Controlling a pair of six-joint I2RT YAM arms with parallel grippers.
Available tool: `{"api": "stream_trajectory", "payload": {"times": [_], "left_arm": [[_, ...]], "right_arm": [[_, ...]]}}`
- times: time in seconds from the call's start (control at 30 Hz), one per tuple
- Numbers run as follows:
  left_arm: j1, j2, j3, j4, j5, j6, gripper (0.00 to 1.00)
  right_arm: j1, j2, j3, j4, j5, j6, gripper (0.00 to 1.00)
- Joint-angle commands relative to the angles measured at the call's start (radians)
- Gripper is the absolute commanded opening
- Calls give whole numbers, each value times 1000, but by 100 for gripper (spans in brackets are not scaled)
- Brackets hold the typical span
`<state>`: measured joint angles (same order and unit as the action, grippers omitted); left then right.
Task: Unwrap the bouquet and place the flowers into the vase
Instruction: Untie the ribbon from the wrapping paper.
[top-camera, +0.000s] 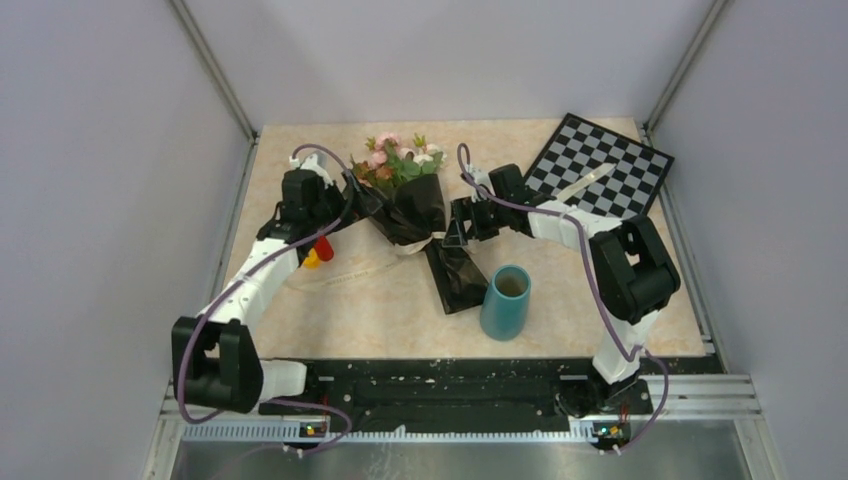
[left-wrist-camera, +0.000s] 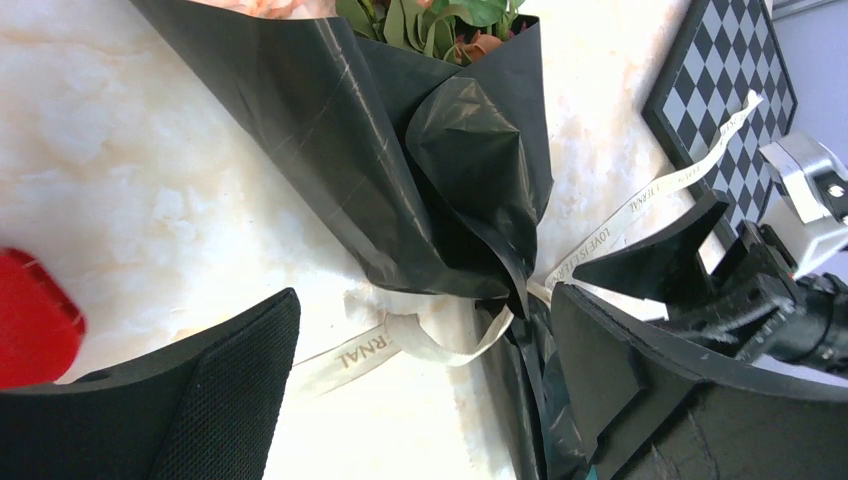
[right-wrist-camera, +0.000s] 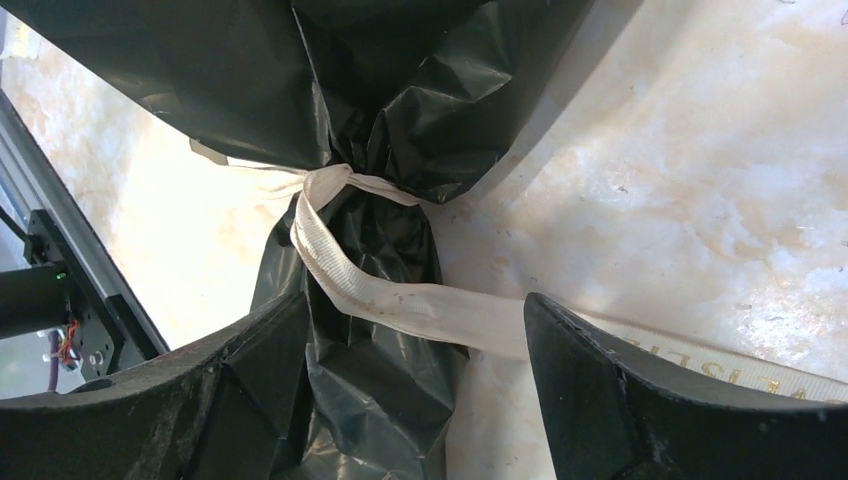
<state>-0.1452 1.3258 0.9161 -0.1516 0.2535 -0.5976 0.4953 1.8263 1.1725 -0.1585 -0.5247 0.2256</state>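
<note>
The bouquet (top-camera: 405, 205) lies on the table, its pink and cream flowers (top-camera: 395, 160) pointing to the far side. Glossy black paper (left-wrist-camera: 400, 150) wraps it, and a cream ribbon (right-wrist-camera: 330, 190) is knotted at the narrow neck. My left gripper (left-wrist-camera: 420, 390) is open just left of the neck, over a loose ribbon loop (left-wrist-camera: 440, 345). From the right, my right gripper (right-wrist-camera: 415, 370) stands open astride the paper tail, with a ribbon strand (right-wrist-camera: 440, 310) running between its fingers. Upright at the near right stands the teal vase (top-camera: 506, 302).
A black-and-white checkerboard (top-camera: 600, 165) lies at the back right with a ribbon tail (top-camera: 585, 185) across it. A small red-and-yellow object (top-camera: 318, 250) sits by the left arm, also showing red (left-wrist-camera: 35, 330) in the left wrist view. Metal rails border the table.
</note>
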Motion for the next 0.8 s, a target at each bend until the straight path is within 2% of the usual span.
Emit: {"api": "stream_trajectory", "payload": {"times": [0.0,0.13,0.23,0.57,0.63,0.7,0.77], "left_arm": [[17,-98,12,-114,-42,67,99],[33,-165,9,-161,-44,75,99],[42,-204,5,-177,-53,77,99],[55,-242,-17,-184,-53,77,99],[55,-235,-18,-189,-50,80,99],[56,-228,-21,-193,-43,82,99],[56,-228,-27,-186,-37,78,99]], "right_arm": [[9,-2,18,67,-24,3,77],[8,10,17,75,-25,3,68],[8,11,8,73,-20,-3,57],[8,53,20,64,-36,-25,53],[8,56,25,63,-39,-22,45],[8,46,27,62,-39,-21,31],[8,30,30,54,-35,-21,22]]}}
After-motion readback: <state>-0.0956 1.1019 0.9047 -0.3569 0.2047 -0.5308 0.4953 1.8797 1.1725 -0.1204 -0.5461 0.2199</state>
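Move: The right hand's tips straddle the ribbon end that runs off to the right of the knot; it passes some 3 cm below and about 1 cm to the left, level in reach. The knot is about 4 cm left, 1 cm farther out and 4 cm down, the vase some 14 cm back and 9 cm right, the flowers roughly 14 cm ahead and 10 cm left. From the left hand the ribbon end is about 14 cm right, 1 cm ahead and 13 cm below. The right hand hovers almost in place just right of the knot while its fingers come partly together, then it sinks about 2 cm onto the ribbon end and narrows them further, to roughly a third open, with the ribbon between the tips. Meanwhile the left hand, empty and wide open, draws away from the bouquet, back by about 4 cm and also left and up, dipping slightly at the end. ##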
